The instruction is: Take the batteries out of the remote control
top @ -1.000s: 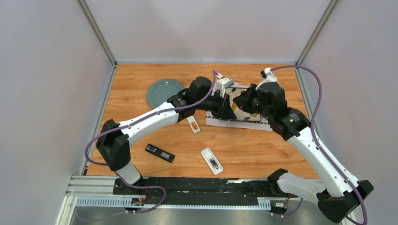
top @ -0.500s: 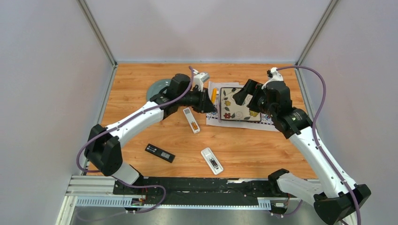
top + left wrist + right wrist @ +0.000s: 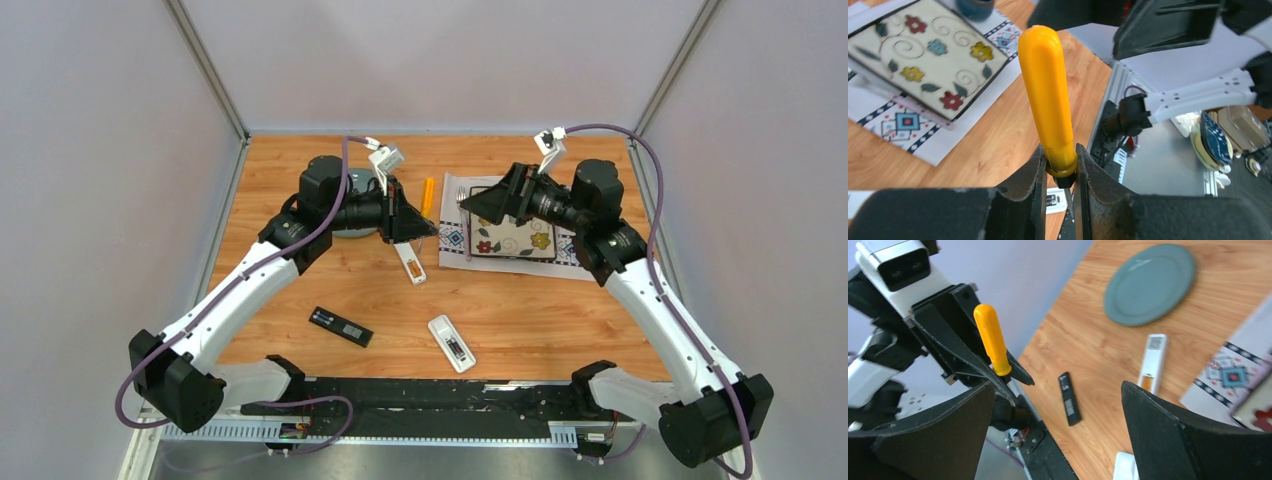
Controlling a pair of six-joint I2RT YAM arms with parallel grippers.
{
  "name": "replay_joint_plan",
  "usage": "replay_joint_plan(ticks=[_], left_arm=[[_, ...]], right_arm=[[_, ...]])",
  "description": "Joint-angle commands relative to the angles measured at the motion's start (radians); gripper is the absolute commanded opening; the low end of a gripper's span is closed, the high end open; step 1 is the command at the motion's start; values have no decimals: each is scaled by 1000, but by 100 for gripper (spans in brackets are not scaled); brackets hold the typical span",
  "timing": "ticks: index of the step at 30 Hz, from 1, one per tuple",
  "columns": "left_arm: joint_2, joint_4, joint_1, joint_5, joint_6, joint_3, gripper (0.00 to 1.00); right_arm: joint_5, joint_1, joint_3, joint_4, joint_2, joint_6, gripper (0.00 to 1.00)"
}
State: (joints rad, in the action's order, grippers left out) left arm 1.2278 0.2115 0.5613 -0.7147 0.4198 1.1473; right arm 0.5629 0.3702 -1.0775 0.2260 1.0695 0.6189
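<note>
A white remote control (image 3: 409, 262) lies open-backed on the wood, with a gold-orange battery (image 3: 415, 271) showing in its compartment. In the right wrist view that remote (image 3: 1154, 357) and its battery (image 3: 1147, 382) lie beyond the fingers. A second white remote (image 3: 451, 343) lies nearer the front, its compartment open and dark. My left gripper (image 3: 420, 228) (image 3: 1058, 155) is shut on the collar of an orange-handled screwdriver (image 3: 1048, 95) (image 3: 428, 195), just above the first remote. My right gripper (image 3: 478, 205) (image 3: 1058, 390) hangs open and empty over the placemat's left edge.
A grey-green plate (image 3: 345, 192) sits behind the left arm. A flowered square tile (image 3: 515, 240) rests on a patterned placemat (image 3: 560, 262) at the right. A black remote (image 3: 340, 326) lies front left. Grey walls close in both sides and the back.
The right gripper opened and rose a little. The left arm swung left off the placemat, carrying the screwdriver, and now hovers by the first white remote.
</note>
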Motion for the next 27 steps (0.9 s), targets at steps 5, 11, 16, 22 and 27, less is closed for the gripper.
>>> replay_joint_plan(ticks=[5,11,16,22,27], left_arm=[[-47,-179,8,-279,28,-14,0],[-45,-190,38,-312,19,-6,0],[-42,-163,55,-318,1,6,0],[-39,-112,66,-319,-36,19,0],[-40,-69,71,-312,-55,25,17]], right_arm=[[313,75,-7,-413,59,134,100],[353,105,-31,-530,87,193,93],[365,134,-44,-548,115,193,69],[368,134,-30,-628,125,263,33],[378,133,-27,-639,133,274,0]])
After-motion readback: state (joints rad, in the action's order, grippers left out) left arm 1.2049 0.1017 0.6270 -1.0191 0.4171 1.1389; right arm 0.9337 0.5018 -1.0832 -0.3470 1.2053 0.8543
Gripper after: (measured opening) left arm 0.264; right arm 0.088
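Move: The screwdriver's yellow handle, gripped at its lower end by the left hand, has its middle about 9 cm left of the open right hand, 1 cm ahead and 3 cm higher. From that right hand, the white remote lies roughly 9 cm ahead and 14 cm left, the flowered plate 18 cm ahead and 12 cm right, both some 32 cm below. From the left hand, the handle's middle is about 3 cm ahead, straight in line sideways and 4 cm up. Left draws the screwdriver back 7 cm; right rises leftward and back about 11 cm, pinching its yellow handle. ##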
